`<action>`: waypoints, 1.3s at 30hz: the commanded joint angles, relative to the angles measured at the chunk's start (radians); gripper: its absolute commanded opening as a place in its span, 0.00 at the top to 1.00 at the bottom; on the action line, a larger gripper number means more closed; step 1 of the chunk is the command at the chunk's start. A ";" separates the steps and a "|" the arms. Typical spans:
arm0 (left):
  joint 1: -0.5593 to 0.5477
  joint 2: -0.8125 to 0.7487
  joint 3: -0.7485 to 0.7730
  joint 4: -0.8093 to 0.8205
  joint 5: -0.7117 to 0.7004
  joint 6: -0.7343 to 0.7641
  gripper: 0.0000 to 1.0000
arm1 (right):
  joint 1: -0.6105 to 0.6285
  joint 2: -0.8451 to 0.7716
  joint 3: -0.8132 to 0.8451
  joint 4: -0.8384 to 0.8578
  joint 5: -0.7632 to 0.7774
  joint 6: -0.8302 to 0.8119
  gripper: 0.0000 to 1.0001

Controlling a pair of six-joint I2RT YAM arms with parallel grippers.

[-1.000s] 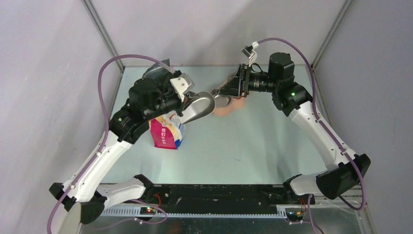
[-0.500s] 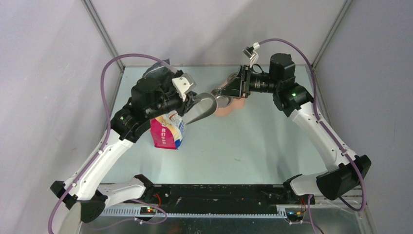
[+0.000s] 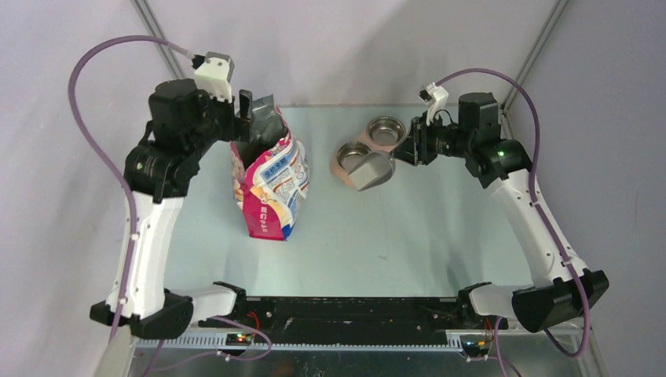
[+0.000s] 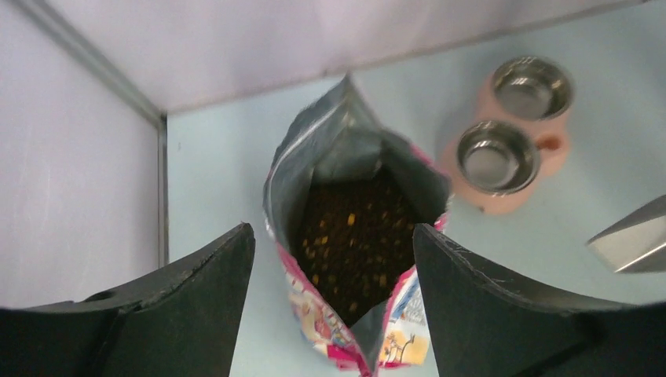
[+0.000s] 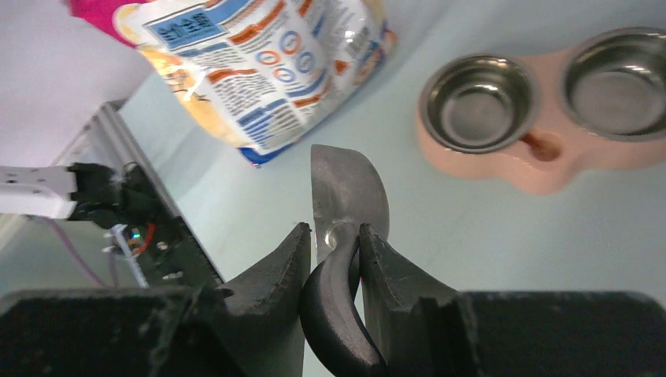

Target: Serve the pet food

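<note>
The pet food (image 4: 349, 243), dark-brown kibble, fills the open pink-white-blue bag (image 3: 271, 184) standing at the table's left. My left gripper (image 3: 248, 118) hovers above the bag's mouth, open (image 4: 331, 232), with nothing between its fingers. My right gripper (image 3: 408, 149) is shut (image 5: 334, 232) on the handle of the grey metal scoop (image 3: 369, 169), whose bowl (image 5: 345, 184) looks empty and hangs just in front of the pink double feeder (image 3: 352, 166). Both steel bowls (image 5: 479, 102) (image 5: 616, 82) look empty.
The bag (image 5: 267, 71) stands between the two arms' reach, left of the feeder (image 4: 503, 204). Grey walls close the table's back and left sides, with a metal corner post (image 4: 161, 188) near the bag. The black base rail (image 3: 345, 314) runs along the near edge.
The left gripper has opened, let go of the scoop and swung back left to above the bag. The right gripper now holds the scoop alone and has drawn right, off the feeder.
</note>
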State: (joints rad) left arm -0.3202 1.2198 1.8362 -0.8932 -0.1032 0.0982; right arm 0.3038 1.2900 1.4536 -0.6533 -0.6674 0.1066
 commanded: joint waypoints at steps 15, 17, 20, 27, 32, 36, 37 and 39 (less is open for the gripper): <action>0.228 0.236 -0.054 -0.191 0.007 -0.102 0.32 | -0.011 -0.045 0.022 0.141 0.073 -0.017 1.00; 0.240 0.244 -0.067 -0.181 0.034 -0.101 0.44 | -0.009 -0.046 0.025 0.146 0.072 -0.011 1.00; 0.250 0.262 -0.069 -0.170 0.144 -0.073 0.60 | -0.006 -0.046 0.035 0.156 0.083 0.004 1.00; 0.251 0.270 -0.094 -0.154 0.248 -0.009 0.96 | -0.001 -0.037 0.103 0.169 0.116 0.060 1.00; 0.234 0.209 -0.118 -0.122 0.494 0.060 1.00 | 0.032 -0.008 0.195 0.195 0.110 0.090 1.00; 0.173 0.118 -0.203 -0.034 0.534 0.118 1.00 | 0.103 0.056 0.272 0.202 0.145 0.095 1.00; 0.149 0.092 -0.229 -0.005 0.525 0.122 1.00 | 0.132 0.067 0.299 0.201 0.150 0.083 1.00; 0.121 0.062 -0.261 0.034 0.522 0.099 1.00 | 0.181 0.108 0.344 0.189 0.167 0.047 1.00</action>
State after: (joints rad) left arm -0.1284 1.3972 1.6035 -0.9947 0.2932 0.1741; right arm 0.4110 1.3388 1.7046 -0.5205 -0.5339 0.1806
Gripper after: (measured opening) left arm 0.004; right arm 0.298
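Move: The pet food bag stands open, its left rim about 5 cm ahead of the left hand, 4 cm to its left and 16 cm below; the bag's middle is some 6 cm ahead, 4 cm right and 29 cm down. The near bowl lies roughly 22 cm ahead, 29 cm right and 41 cm below. From the right hand, still holding the scoop, the bag's middle is about 8 cm ahead, 33 cm left and 18 cm below, the near bowl some 23 cm ahead, 9 cm left and 31 cm below. The bag's left rim is pinched by the left hand, which sinks some 16 cm, a little forward and first leftward, tipping about 30 degrees down before its open fingers shut; keeping hold, it draws rightward and slightly back, turning clockwise. The right hand, scoop still gripped, edges forward, hovers, then rises to about 11 cm higher, tipping up and swinging left towards the bag late on. ##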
